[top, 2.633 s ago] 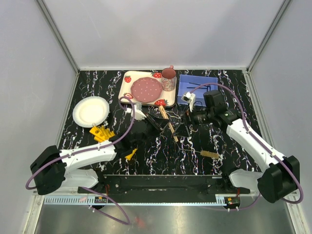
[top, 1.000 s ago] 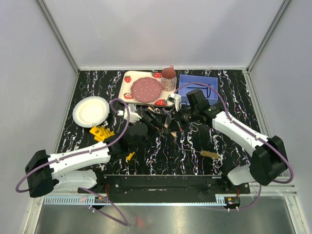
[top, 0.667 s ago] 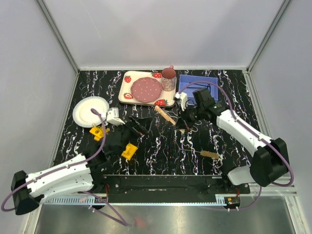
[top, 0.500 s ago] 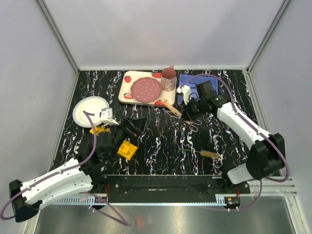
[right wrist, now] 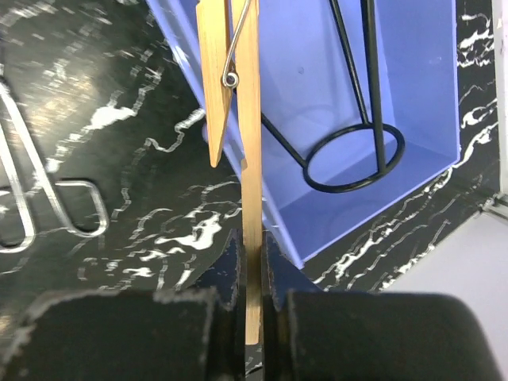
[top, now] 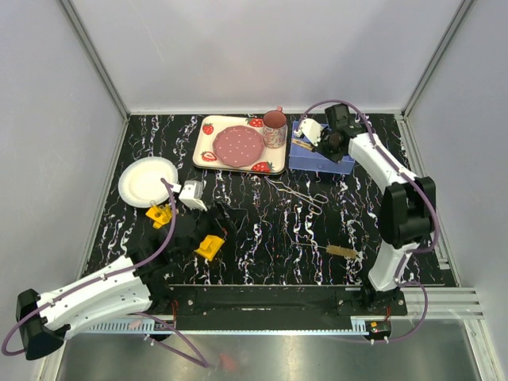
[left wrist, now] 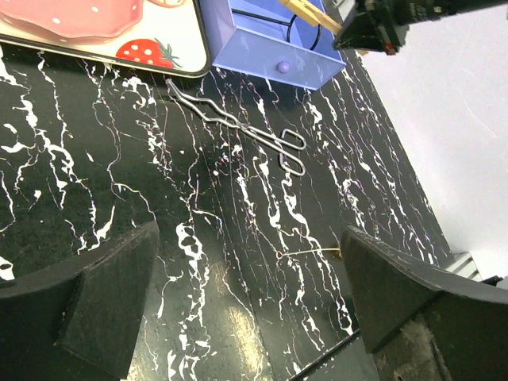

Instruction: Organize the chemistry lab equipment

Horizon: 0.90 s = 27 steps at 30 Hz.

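My right gripper [right wrist: 252, 255] is shut on a slim wooden stick with a wire spring [right wrist: 244, 119], held over the front rim of the blue box [right wrist: 413, 87]; the same gripper [top: 314, 142] sits over the box's middle in the top view. Thin wire tongs [top: 295, 193] lie on the table mid-right, seen also as tongs [left wrist: 238, 127] in the left wrist view. The tan-bristled brush [top: 343, 252] lies near the front right. My left gripper [top: 222, 226] hangs open and empty beside a yellow rack piece [top: 209, 246]; another yellow piece [top: 159, 214] lies further left.
A black wire ring stand [right wrist: 357, 155] rests inside the blue box [top: 325, 157]. The strawberry tray [top: 208, 159] with pink plate and cup [top: 275, 127] stands at the back centre. A white plate [top: 148, 180] sits at the left.
The right gripper carried the wooden stick from mid-table back and right to the blue box. The left arm drew back toward the near left, its gripper opening.
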### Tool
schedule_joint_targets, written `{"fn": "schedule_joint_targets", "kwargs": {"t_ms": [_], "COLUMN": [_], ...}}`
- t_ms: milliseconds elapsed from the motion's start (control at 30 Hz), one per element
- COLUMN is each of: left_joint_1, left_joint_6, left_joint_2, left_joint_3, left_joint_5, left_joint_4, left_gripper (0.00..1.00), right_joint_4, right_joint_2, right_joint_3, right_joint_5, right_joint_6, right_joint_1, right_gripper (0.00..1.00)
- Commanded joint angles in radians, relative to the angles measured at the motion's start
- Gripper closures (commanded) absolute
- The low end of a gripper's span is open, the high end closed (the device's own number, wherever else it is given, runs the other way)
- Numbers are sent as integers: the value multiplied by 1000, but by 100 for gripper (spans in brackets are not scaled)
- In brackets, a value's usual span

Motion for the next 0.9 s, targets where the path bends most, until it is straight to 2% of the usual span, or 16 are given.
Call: {"fn": "schedule_joint_targets", "kwargs": {"t_ms": [0,167,333,367,400,467,600,633,700,733,800,867], "left_joint_1": [4,7,5,7,7,7,5,7,5,7,7,7], "left_joint_6": [20,11,3,3,3,3,3,5,5,5,6,5], "left_joint_2": [-2,-8,-24,-25,-30,-31,-24,-22,-17,-14,-11,-7], "left_joint_3": [2,-3,-10,-10,-12,-12,-12,-13,-13,-13,-15,-18], "left_joint_5": [46,57,57,57,57,57,60,60,62,62,62,62], "left_joint_4": [13,1,-10,-10,-8,-11,-13,-11,-10,-8,-7,-1], "left_gripper": [1,1,1,1,1,1,1,1,1,1,1,1], "right_joint_4": [-16,-17,-25,-27,-27,-33,-43,-47,-51,-56,-97,-143], "right_joint_2": [96,186,236,238,236,226,126,103,22,-10,-108,-212], "right_joint_3": [110,216,253,255,255,247,209,198,155,137,74,-3], "right_joint_5": [138,172,195,200,203,198,152,134,108,64,-16,-201], "right_joint_6": [-145,-145,-138,-135,-125,-113,-55,-41,2,17,54,76], "right_joint_1": [-10,-15,-15,-16,-16,-15,-15,-15,-15,-16,-15,-18], "right_gripper": [100,98,82,77,68,59,34,17,4,0,0,0]}}
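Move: The right gripper holds the wooden clamp by one end, above and just short of the blue box's near right corner; the box's middle lies about 11 cm ahead, 6 cm to the left and 10 cm below. The tongs are some 4 cm back and 14 cm to the left, the mug about 12 cm ahead and 22 cm to the left. From the left hand the box's middle is roughly 38 cm ahead and 27 cm to the right. Carry the clamp on with the right gripper, forward over the near wall of the blue box about 5 cm, sinking and easing right some 3 cm each and rolling the hand's left side down around 10 degrees. Open the fingers wide to let go of the clamp there, then draw back and up about 4 cm each, clear of the clamp. ##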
